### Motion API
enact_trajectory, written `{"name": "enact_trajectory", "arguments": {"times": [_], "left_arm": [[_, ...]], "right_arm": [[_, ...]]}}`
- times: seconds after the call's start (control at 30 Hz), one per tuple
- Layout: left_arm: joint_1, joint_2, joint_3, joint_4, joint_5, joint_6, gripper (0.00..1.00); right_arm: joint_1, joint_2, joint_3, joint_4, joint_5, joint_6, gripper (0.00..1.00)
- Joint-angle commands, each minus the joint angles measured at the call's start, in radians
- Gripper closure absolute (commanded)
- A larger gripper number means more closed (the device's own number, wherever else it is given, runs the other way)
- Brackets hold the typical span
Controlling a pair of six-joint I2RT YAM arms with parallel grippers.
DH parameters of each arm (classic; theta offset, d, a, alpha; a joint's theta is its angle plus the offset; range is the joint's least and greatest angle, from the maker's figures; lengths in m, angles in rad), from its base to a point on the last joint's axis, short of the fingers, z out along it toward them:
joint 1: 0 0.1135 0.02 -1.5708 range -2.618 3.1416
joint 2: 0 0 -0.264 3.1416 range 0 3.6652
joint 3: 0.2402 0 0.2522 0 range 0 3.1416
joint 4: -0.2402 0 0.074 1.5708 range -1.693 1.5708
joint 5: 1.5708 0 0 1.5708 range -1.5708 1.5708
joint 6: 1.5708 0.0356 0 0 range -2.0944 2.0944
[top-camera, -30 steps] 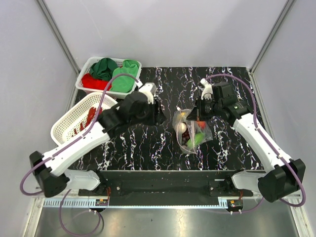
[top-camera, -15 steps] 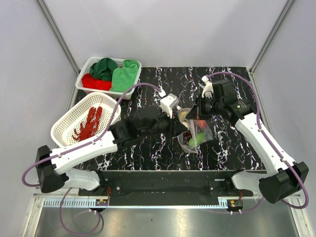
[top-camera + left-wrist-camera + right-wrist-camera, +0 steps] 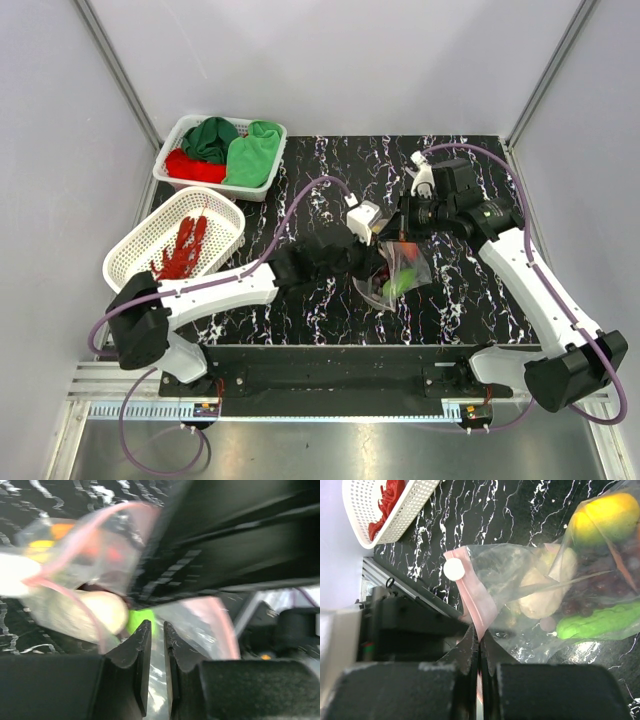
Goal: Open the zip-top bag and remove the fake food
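The clear zip-top bag [image 3: 408, 270] lies on the black marbled table, mouth toward the left. My right gripper [image 3: 399, 238] [image 3: 480, 636] is shut on its pink zip strip [image 3: 470, 594] and holds that edge up. Inside show a yellow fruit [image 3: 607, 517], a white radish [image 3: 540, 599], dark grapes [image 3: 615, 582] and a green vegetable [image 3: 600, 622]. My left gripper [image 3: 381, 266] [image 3: 157, 629] is at the bag's mouth with its jaws a narrow gap apart. Nothing shows gripped between them. The radish [image 3: 100, 612] and green vegetable [image 3: 141, 621] lie just ahead. A red lobster [image 3: 180, 248] rests in the white basket [image 3: 128, 252].
A second white basket [image 3: 172, 148] with folded green and red cloths stands at the back left. My left arm [image 3: 230, 288] stretches low across the table from the near left to the bag. Grey walls close in the sides and back.
My left arm swung from the white basket across to the bag's mouth, its jaws narrowing on the way. The lobster now lies uncovered in the basket. The right gripper kept its hold.
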Motion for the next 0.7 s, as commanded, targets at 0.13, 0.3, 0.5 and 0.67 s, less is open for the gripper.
{"name": "enact_trajectory", "arguments": {"times": [0.13, 0.3, 0.5, 0.67], "left_arm": [[-0.030, 0.022, -0.049, 0.129, -0.343, 0.051, 0.63], [-0.045, 0.074, -0.009, 0.054, -0.418, 0.040, 0.47], [-0.053, 0.112, 0.001, 0.017, -0.487, -0.003, 0.32], [-0.053, 0.118, 0.071, -0.035, -0.424, -0.039, 0.37]], "right_arm": [[0.009, -0.024, 0.072, -0.009, 0.002, 0.008, 1.00], [0.009, -0.027, 0.070, -0.012, -0.003, 0.000, 1.00], [0.009, -0.020, 0.064, -0.011, -0.014, 0.000, 1.00], [0.009, -0.014, 0.066, -0.006, -0.015, -0.006, 1.00]]}}
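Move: From the left gripper the cream-coloured food in the bag lies some 9 cm ahead, barely 1 cm to the right and about 11 cm below. The grapes sit roughly 1 cm farther out and 4 cm farther right than that food; the green vegetable is about 2 cm nearer and 5 cm to its right. From the right gripper, still shut on the bag's rim, the cream-coloured food is about 8 cm ahead, 3 cm left and 16 cm down. Bring the left gripper down about 6 cm, working forward some 4 cm and left about 3 cm, into the bag's mouth towards the cream-coloured food. Swing the fingers nearly 20 degrees counter-clockwise on the way, let the hand's left side rise a little, and spread them from nearly shut to well open. Keep the right gripper pinching the rim, almost still. ##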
